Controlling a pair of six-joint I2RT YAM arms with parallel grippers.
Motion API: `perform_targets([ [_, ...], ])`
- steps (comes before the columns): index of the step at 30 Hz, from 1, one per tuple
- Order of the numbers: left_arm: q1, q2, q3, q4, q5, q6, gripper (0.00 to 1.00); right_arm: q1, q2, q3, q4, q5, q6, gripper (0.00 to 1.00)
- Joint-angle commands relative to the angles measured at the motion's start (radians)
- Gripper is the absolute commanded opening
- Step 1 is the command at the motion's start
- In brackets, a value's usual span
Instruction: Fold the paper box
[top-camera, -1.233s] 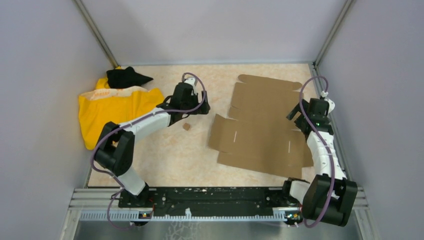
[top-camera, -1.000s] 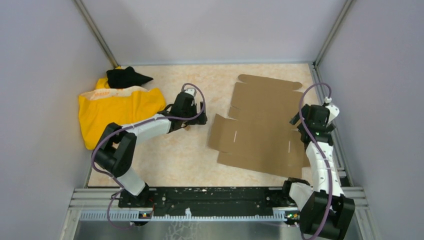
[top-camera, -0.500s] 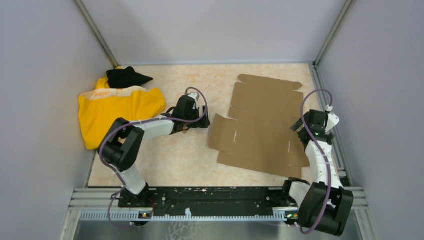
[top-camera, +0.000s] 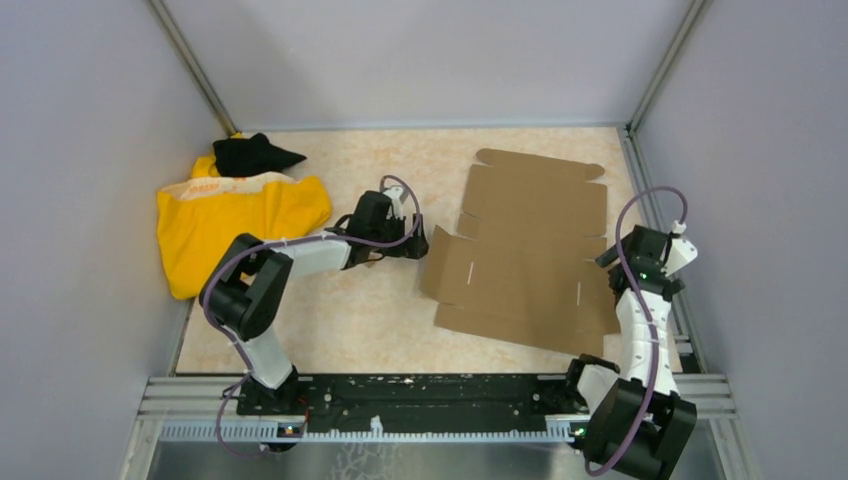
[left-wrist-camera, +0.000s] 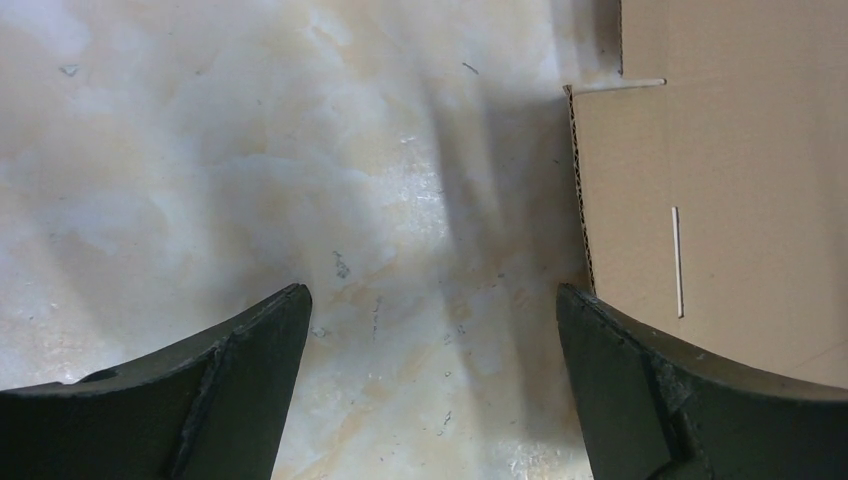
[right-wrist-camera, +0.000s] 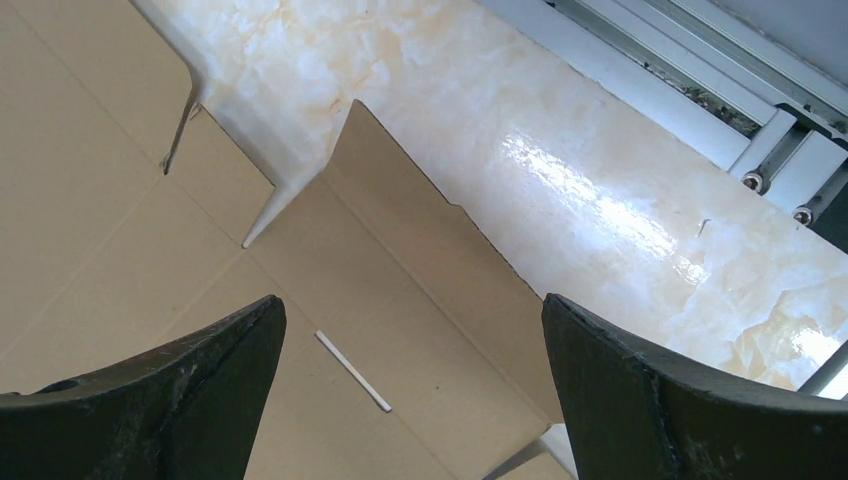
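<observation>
The paper box is a flat brown corrugated sheet with flaps and slots, lying right of centre on the marbled table. My left gripper is low at the sheet's left edge, open, with only bare tabletop between its fingers. In the left wrist view the cardboard's left flap lies by the right fingertip. My right gripper hovers open over the sheet's right flap, holding nothing. A thin slot in the cardboard shows between its fingers.
A yellow cloth with a black cloth on top lies at the back left. Grey walls close in three sides. An aluminium rail runs along the table's right edge beside the sheet.
My left gripper has come down and now sits at the sheet's left edge. My right wrist has drawn back toward the table's right edge. Both grippers stayed open.
</observation>
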Motion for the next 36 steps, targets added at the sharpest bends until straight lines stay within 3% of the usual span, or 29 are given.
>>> perform_targets([
  [1,-0.02,0.021,-0.012,-0.005,0.05,0.021,0.98,-0.023,-0.047,0.027,0.0,0.001,0.0,0.99],
  [5,-0.021,-0.034,-0.054,0.012,0.037,0.002,0.98,-0.024,-0.051,0.03,0.007,-0.029,-0.002,0.99],
  [9,-0.014,-0.092,-0.079,-0.021,-0.12,0.012,0.98,-0.024,-0.054,0.033,0.023,-0.048,-0.01,0.99],
  [11,0.007,-0.114,-0.084,-0.04,-0.123,0.008,0.98,-0.024,-0.052,0.034,0.028,-0.05,-0.015,0.99],
  [18,0.016,-0.206,-0.141,0.026,0.026,-0.035,0.98,-0.024,-0.059,0.021,0.051,-0.068,-0.018,0.99],
  [24,0.01,-0.184,-0.147,0.115,0.198,-0.067,0.98,-0.024,-0.058,0.012,0.073,-0.09,-0.019,0.99],
  [29,-0.012,-0.129,-0.104,0.13,0.176,-0.071,0.97,-0.024,-0.046,0.02,0.097,-0.099,-0.032,0.98],
  [31,-0.016,-0.108,-0.04,0.08,0.121,-0.052,0.95,-0.025,-0.03,0.035,0.102,-0.089,-0.032,0.96],
  [32,-0.018,-0.098,0.001,0.047,0.092,-0.041,0.92,-0.024,-0.019,0.042,0.104,-0.082,-0.024,0.89],
  [34,-0.017,-0.071,0.09,-0.009,0.049,-0.021,0.77,-0.025,0.003,0.056,0.116,-0.074,-0.016,0.7],
  [36,-0.017,-0.031,0.192,-0.08,0.036,-0.009,0.63,-0.024,0.029,0.07,0.128,-0.068,-0.009,0.6],
])
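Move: The paper box's left flap has its middle about 8 cm right of the left hand, some 2 cm back and 3 cm below, its outer edge at the right finger. Its slot is about 12 cm right and 3 cm back, a brown block roughly 7 cm left, level with the hand. The right flap's middle lies about 2 cm left of the right hand, 2 cm back and 6 cm down; from that hand the right slot is some 12 cm left, 2 cm back. The left flap's edge is released as the left hand's right finger comes free, the hand going about 3.5 cm left and easing back. It then rises some 4 cm while sweeping about 5 cm right again, and finally turns forward, over the edge, its fingers closing by a quarter. Above the right flap, the right hand edges 2 cm forward and slightly up, then closes its fingers by a third; no grip can be seen. ##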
